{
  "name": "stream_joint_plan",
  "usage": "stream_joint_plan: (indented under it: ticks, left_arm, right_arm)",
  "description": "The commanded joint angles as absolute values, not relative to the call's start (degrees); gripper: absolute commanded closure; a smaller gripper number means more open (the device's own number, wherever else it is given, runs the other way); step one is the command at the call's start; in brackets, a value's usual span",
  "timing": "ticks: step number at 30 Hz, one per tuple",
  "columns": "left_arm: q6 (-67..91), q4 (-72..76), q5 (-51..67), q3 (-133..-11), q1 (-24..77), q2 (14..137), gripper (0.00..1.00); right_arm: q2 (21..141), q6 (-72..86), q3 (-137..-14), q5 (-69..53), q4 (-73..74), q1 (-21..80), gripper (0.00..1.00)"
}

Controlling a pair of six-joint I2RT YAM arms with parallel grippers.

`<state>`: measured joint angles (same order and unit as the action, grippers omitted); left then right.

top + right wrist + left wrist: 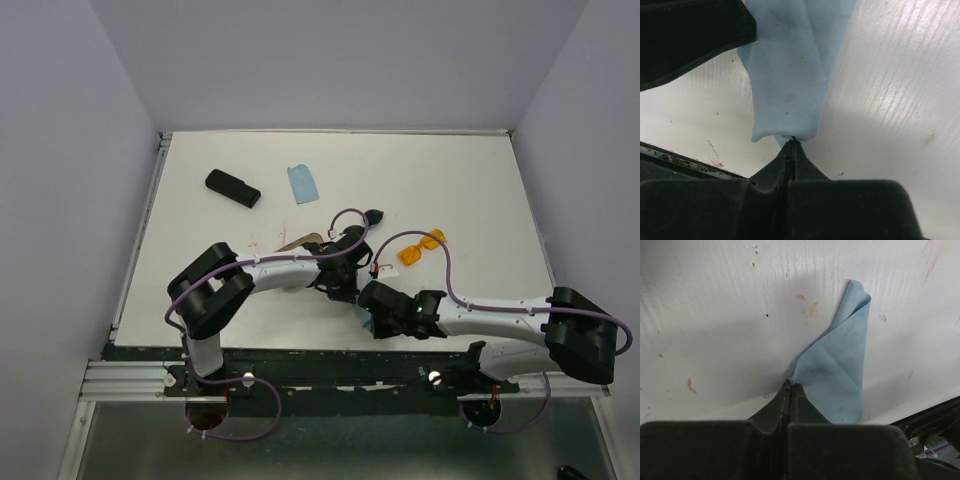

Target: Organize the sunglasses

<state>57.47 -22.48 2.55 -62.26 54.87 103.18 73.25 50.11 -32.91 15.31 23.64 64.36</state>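
Note:
The translucent orange sunglasses (422,248) lie on the white table, right of centre, untouched. A small dark shape (372,215) by the left arm's cable may be the black-framed pair; I cannot tell. Both grippers meet near the table's front centre over a light blue cloth (361,319). My left gripper (345,292) is shut, its tips (790,386) pinching a corner of the cloth (840,375). My right gripper (366,305) is shut, its tips (792,141) pinching an edge of the same cloth (790,75), which hangs folded between them.
A plain black case (232,187) lies at the back left. A second blue cloth (302,183) lies beside it. A tan plaid case (300,240) is half hidden behind the left arm. The left gripper's dark body (690,35) fills the right wrist view's upper left.

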Motion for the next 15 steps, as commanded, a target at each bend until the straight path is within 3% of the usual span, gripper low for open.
stream_joint_plan:
  ticks: [1, 15]
  left_arm:
    - [57.13, -24.0, -0.95, -61.7, 55.28, 99.5, 1.0]
    - [55.2, -23.11, -2.99, -54.76, 55.37, 80.78, 1.0]
  right_arm:
    - [72.42, 49.49, -31.81, 15.38, 24.17, 63.81, 0.95]
    - [62.94, 39.56, -38.4, 6.61, 25.23, 63.9, 0.97]
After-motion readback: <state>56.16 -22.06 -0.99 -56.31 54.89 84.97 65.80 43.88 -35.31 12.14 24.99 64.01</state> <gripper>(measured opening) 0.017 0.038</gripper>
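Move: Both hands have the blue cloth pinched. Its middle is about 4 cm to the left hand's right and 1 cm back, and 5 cm ahead and 2 cm left of the right hand. The open case lies some 11 cm ahead and 11 cm left of the left hand, the black sunglasses about 19 cm ahead of it and 3 cm right, the orange glasses roughly 14 cm ahead and 16 cm right, all about 1 cm below it. Both pairs of fingertips keep their pinch on the cloth's edges as the hands carry it up from the table. The left hand leads, rising about 8 cm with a slight drift left and tilting some 10 degrees; the right starts a little later, rising roughly 4 cm and swinging slightly left as its wrist turns a little counter-clockwise. ##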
